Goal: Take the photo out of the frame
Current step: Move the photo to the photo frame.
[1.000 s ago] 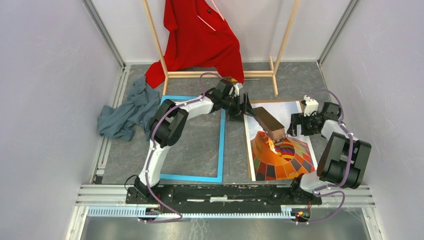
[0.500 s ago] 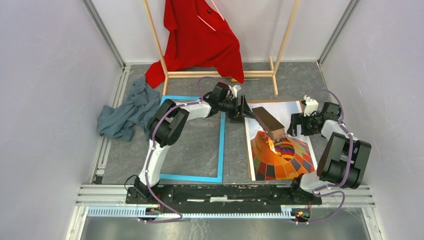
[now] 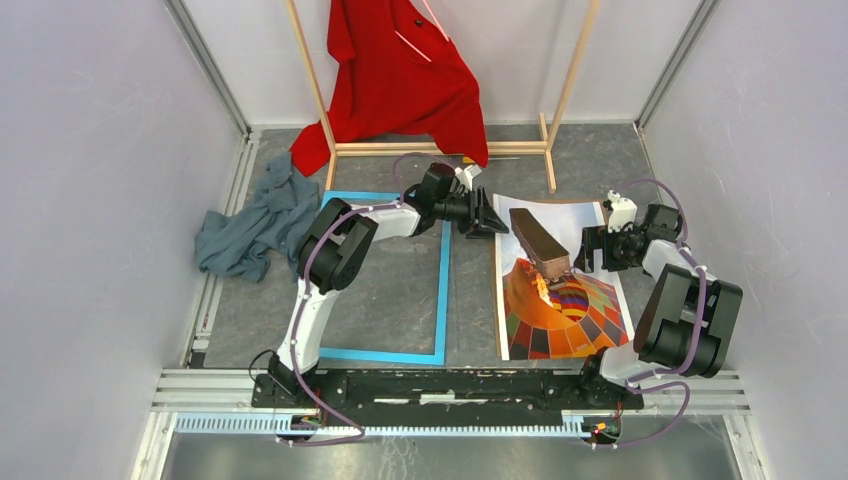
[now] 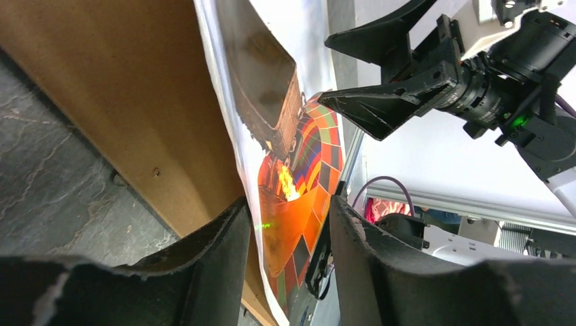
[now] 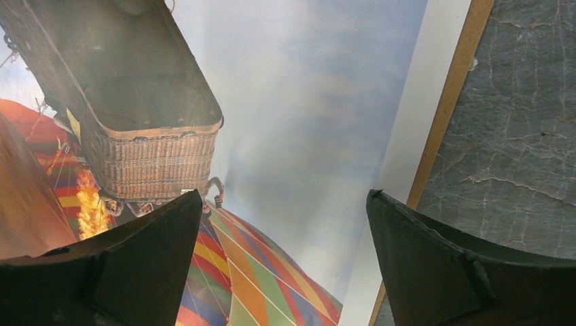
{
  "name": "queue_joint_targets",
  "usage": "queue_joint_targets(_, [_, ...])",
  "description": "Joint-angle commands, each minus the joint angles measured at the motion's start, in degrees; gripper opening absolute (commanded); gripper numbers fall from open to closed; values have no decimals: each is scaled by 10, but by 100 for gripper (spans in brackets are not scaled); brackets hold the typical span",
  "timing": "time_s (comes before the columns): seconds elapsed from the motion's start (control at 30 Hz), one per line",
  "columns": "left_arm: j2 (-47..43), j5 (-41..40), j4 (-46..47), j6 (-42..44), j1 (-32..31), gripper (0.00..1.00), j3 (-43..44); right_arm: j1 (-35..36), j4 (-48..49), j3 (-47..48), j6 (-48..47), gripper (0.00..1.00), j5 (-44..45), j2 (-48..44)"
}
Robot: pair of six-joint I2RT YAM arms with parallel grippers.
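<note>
The light blue frame [image 3: 441, 290] lies flat left of centre with grey table showing through it. To its right the balloon photo [image 3: 580, 310] rests on the brown backing board [image 3: 497, 310]. My left gripper [image 3: 497, 228] is at the photo's far left corner. In the left wrist view the photo's white edge [image 4: 238, 136] curls up off the board [image 4: 136, 102] and passes between my left gripper [image 4: 289, 204] fingers, which stand apart. My right gripper [image 3: 583, 252] hovers open over the photo's right side [image 5: 306, 102], its fingertips [image 5: 187, 204] wide apart and empty.
A wooden clothes rack [image 3: 440, 148] with a red shirt [image 3: 405, 75] stands at the back. A grey-blue cloth [image 3: 250, 225] lies crumpled at the left wall. Pale walls close in both sides. Board edge [image 5: 445, 115] borders grey table on the right.
My left gripper has barely moved and the photo's far left corner is still raised off the backing board, bending the basket image. The right arm has stayed still.
</note>
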Motion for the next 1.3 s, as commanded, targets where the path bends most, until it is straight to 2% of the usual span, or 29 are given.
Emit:
queue_joint_targets(0.0, [7,-19,-40,21,1,52,9,4,-28,-11,5,98,-27,18])
queue_joint_targets(0.2, [16,-43,-85,44,1,40,20,4,-27,-11,5,98,-30,17])
queue_joint_targets(0.4, [11,-37,-91,46,1,3,27,4,-28,-9,3,98,-32,14])
queue_joint_targets(0.7, [-39,-17,-97,41,6,2,19,4,-28,-7,-2,98,-31,2])
queue_joint_targets(1.0, [-109,-22,-179,102,27,2,-10,4,-24,-5,-3,98,-16,-11])
queue_joint_targets(1.27, [-130,21,-281,163,62,2,1,3,-7,-9,3,98,4,-43])
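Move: The photo's left edge is right at the left hand, about 4 cm below; the photo's middle lies some 13 cm to its right, 12 cm back and 6 cm below. The blue photo frame's middle is about 25 cm to its left and 12 cm back. From the right hand the photo's middle lies roughly 7 cm left, 5 cm back and 3 cm below. The left hand dips 4 cm, pinches the photo's left edge, then pulls up and about 4 cm left. ##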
